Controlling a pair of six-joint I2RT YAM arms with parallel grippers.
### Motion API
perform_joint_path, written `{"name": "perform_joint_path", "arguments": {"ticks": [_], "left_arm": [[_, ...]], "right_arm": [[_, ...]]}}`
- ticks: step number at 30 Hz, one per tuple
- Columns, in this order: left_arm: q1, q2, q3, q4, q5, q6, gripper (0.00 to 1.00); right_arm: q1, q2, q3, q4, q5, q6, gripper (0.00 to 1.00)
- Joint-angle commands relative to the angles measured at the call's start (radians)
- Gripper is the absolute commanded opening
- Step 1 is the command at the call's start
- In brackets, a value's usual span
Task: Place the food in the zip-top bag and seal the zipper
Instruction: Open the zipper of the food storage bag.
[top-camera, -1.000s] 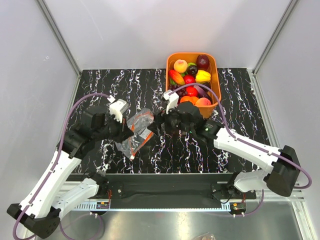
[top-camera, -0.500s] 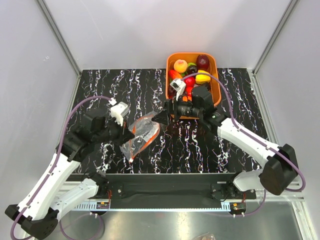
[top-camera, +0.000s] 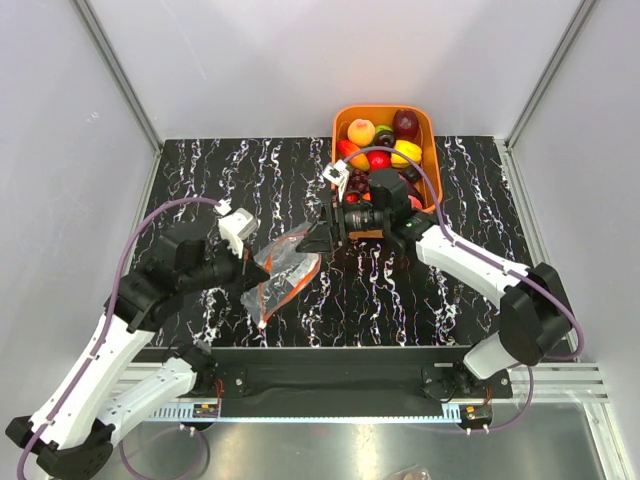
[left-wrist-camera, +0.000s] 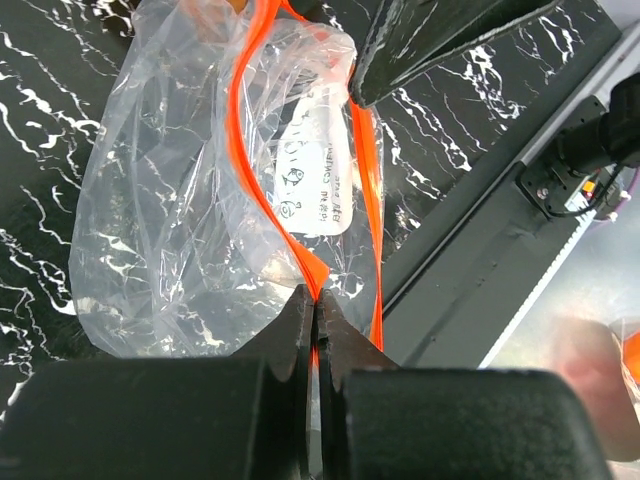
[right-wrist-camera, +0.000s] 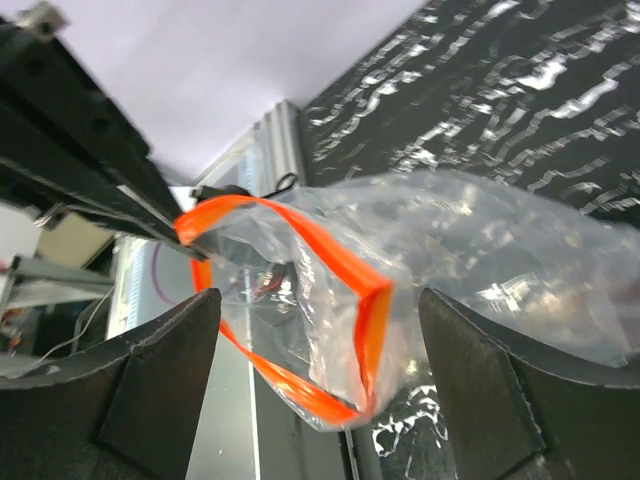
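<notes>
The clear zip-top bag (top-camera: 283, 262) is held up above the black marbled table, left of centre. My left gripper (top-camera: 260, 269) is shut on its red-orange zipper (left-wrist-camera: 262, 190), pinching the strip partway along one side (left-wrist-camera: 315, 296). My right gripper (top-camera: 313, 240) stands open at the bag's mouth. In the right wrist view the bag (right-wrist-camera: 480, 260) gapes between my right gripper's (right-wrist-camera: 320, 375) spread fingers (right-wrist-camera: 165, 375), which touch nothing. The zipper (right-wrist-camera: 368, 325) forms an open loop there. The food (top-camera: 381, 141) sits piled in the orange basket. I see no food in the bag.
The orange basket (top-camera: 385, 108) stands at the back right of the table, behind my right forearm. A white label (left-wrist-camera: 315, 185) shows inside the bag. The table's near edge and black rail (left-wrist-camera: 480, 230) lie close beside the bag.
My right wrist has swung back toward the basket while its open fingers stayed at the bag's mouth. The left gripper has kept its pinch and shifted slightly nearer.
</notes>
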Motion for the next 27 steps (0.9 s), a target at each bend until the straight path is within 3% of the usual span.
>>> {"name": "perform_joint_path", "arguments": {"ticks": [1, 4, 8, 11, 13, 15, 17, 20, 22, 25, 27], "left_arm": [[-0.008, -0.009, 0.045, 0.010, 0.046, 0.019, 0.00], [-0.009, -0.009, 0.051, 0.013, 0.047, 0.019, 0.00], [-0.010, -0.003, 0.057, 0.015, 0.034, 0.021, 0.00], [-0.008, 0.003, 0.059, 0.018, 0.021, 0.021, 0.00], [-0.010, 0.009, 0.062, 0.020, 0.015, 0.019, 0.00], [-0.010, 0.012, 0.069, 0.020, 0.012, 0.019, 0.00], [-0.008, 0.015, 0.074, 0.020, 0.011, 0.016, 0.00], [-0.010, 0.023, 0.089, 0.018, 0.012, 0.013, 0.00], [-0.010, 0.032, 0.103, 0.015, 0.014, 0.009, 0.00], [-0.012, 0.041, 0.120, 0.010, 0.018, -0.013, 0.00], [-0.012, 0.049, 0.128, 0.010, 0.030, -0.028, 0.00]], "right_arm": [[-0.006, 0.006, 0.002, 0.192, -0.140, 0.055, 0.84], [-0.006, 0.021, -0.003, 0.249, -0.220, 0.098, 0.62], [-0.006, 0.012, -0.038, 0.335, -0.251, 0.144, 0.45], [-0.004, -0.003, -0.066, 0.358, -0.262, 0.152, 0.27], [-0.003, -0.012, -0.077, 0.357, -0.259, 0.149, 0.20], [0.000, -0.029, -0.086, 0.338, -0.240, 0.129, 0.20], [0.017, -0.057, -0.069, 0.228, -0.196, 0.045, 0.15], [0.084, -0.095, 0.000, -0.054, 0.012, -0.148, 0.16], [0.123, -0.117, 0.018, -0.175, 0.255, -0.198, 0.17], [0.140, -0.143, 0.017, -0.224, 0.514, -0.225, 0.21], [0.141, -0.158, 0.000, -0.228, 0.741, -0.224, 0.12]]}}
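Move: The open right fingers have the bag's free zipper edge just off their tips, about 3 cm back and 2 cm to the left, at roughly the same height. From there the corner pinched by the left gripper is some 8 cm back and 12 cm left, and the fruit basket about 16 cm ahead, 18 cm right and 12 cm lower. From the left hand that free edge lies around 4 cm ahead and 11 cm right. Right hand arcs back about 3 cm, pinches the orange zipper edge, then eases forward; left keeps its pinch. ##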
